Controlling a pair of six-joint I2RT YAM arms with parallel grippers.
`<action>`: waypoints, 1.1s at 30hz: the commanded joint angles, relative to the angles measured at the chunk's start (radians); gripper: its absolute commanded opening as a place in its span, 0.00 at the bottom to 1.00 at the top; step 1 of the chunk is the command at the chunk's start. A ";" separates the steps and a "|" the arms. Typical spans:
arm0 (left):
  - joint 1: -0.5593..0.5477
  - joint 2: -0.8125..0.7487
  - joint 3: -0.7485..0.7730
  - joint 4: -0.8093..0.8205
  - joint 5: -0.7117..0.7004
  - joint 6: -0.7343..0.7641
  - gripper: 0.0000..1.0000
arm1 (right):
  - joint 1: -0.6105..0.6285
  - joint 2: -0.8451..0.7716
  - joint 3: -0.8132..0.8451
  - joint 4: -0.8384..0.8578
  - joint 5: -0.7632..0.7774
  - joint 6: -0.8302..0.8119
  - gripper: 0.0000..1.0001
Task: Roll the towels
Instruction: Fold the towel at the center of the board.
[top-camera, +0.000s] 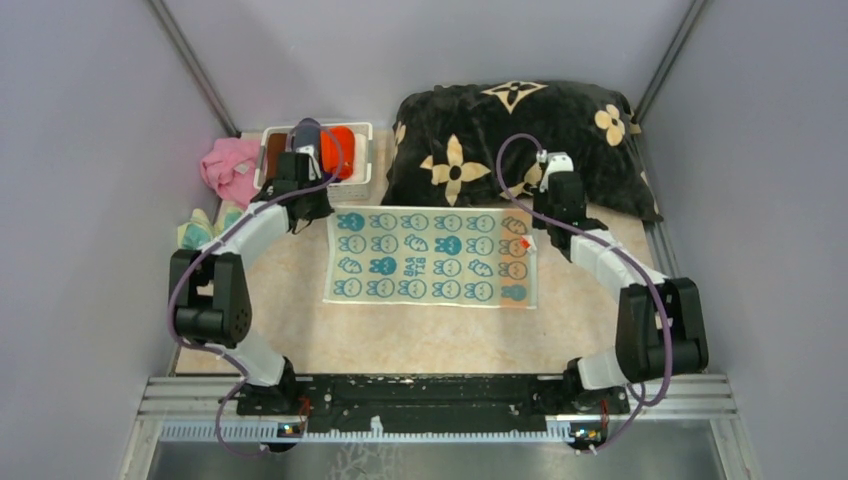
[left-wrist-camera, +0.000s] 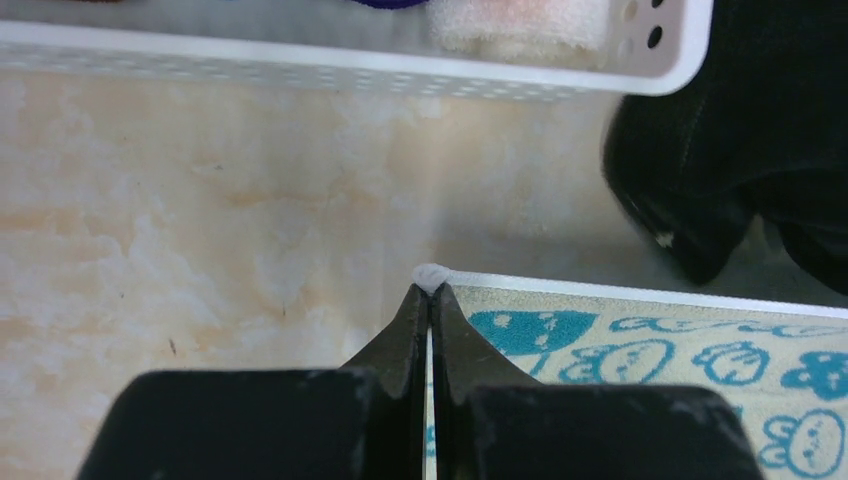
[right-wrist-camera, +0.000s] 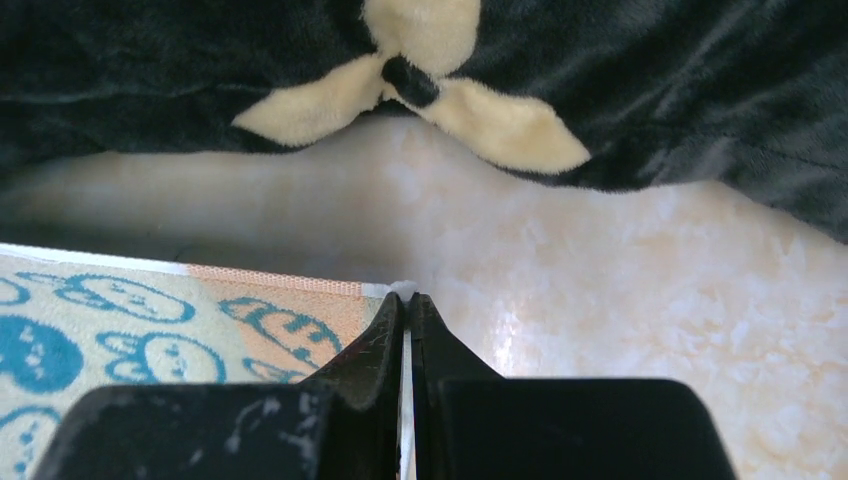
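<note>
A pale yellow towel (top-camera: 430, 258) printed with teal bunnies lies spread out in the middle of the table, its far edge lifted by my grippers. My left gripper (top-camera: 326, 214) is shut on its far left corner; in the left wrist view the white hem bunches at the tips of the left gripper (left-wrist-camera: 430, 286), with the towel (left-wrist-camera: 650, 340) running off to the right. My right gripper (top-camera: 531, 232) is shut on the far right corner; the right wrist view has the right gripper (right-wrist-camera: 405, 300) pinching the hem beside the towel's (right-wrist-camera: 150, 320) orange patch. An orange-red towel (top-camera: 343, 150) sits rolled in the basket.
A white perforated basket (top-camera: 364, 165) stands behind the left gripper, its front wall (left-wrist-camera: 350, 70) close ahead. The big black cushion with cream flowers (top-camera: 510, 140) lies just beyond the towel's far edge. A pink cloth (top-camera: 230, 168) and a small yellow-teal cloth (top-camera: 200, 228) lie at the left wall.
</note>
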 joint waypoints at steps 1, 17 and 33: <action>0.020 -0.116 -0.068 -0.013 -0.015 0.026 0.00 | -0.020 -0.140 -0.066 0.009 0.020 -0.006 0.00; 0.020 -0.342 -0.284 -0.166 -0.033 -0.082 0.00 | -0.020 -0.501 -0.240 -0.214 -0.091 0.163 0.00; 0.020 -0.256 -0.292 -0.236 -0.067 -0.119 0.00 | -0.020 -0.501 -0.336 -0.344 -0.107 0.347 0.00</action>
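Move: Each hand grips a far corner of the towel about 5 cm above the table; the near edge it is being taken towards lies some 23 cm back, at the left hand's corner about 2 cm to its left, at the right hand's corner 1 cm to its right. The basket's middle is roughly 12 cm ahead of the left hand and 4 cm to its left; the dark pillow's middle is about 15 cm ahead of the right hand, 3 cm to its left. Still pinching the far corners, both hands pull back 12–15 cm towards the near edge, rising slightly, then sinking. ##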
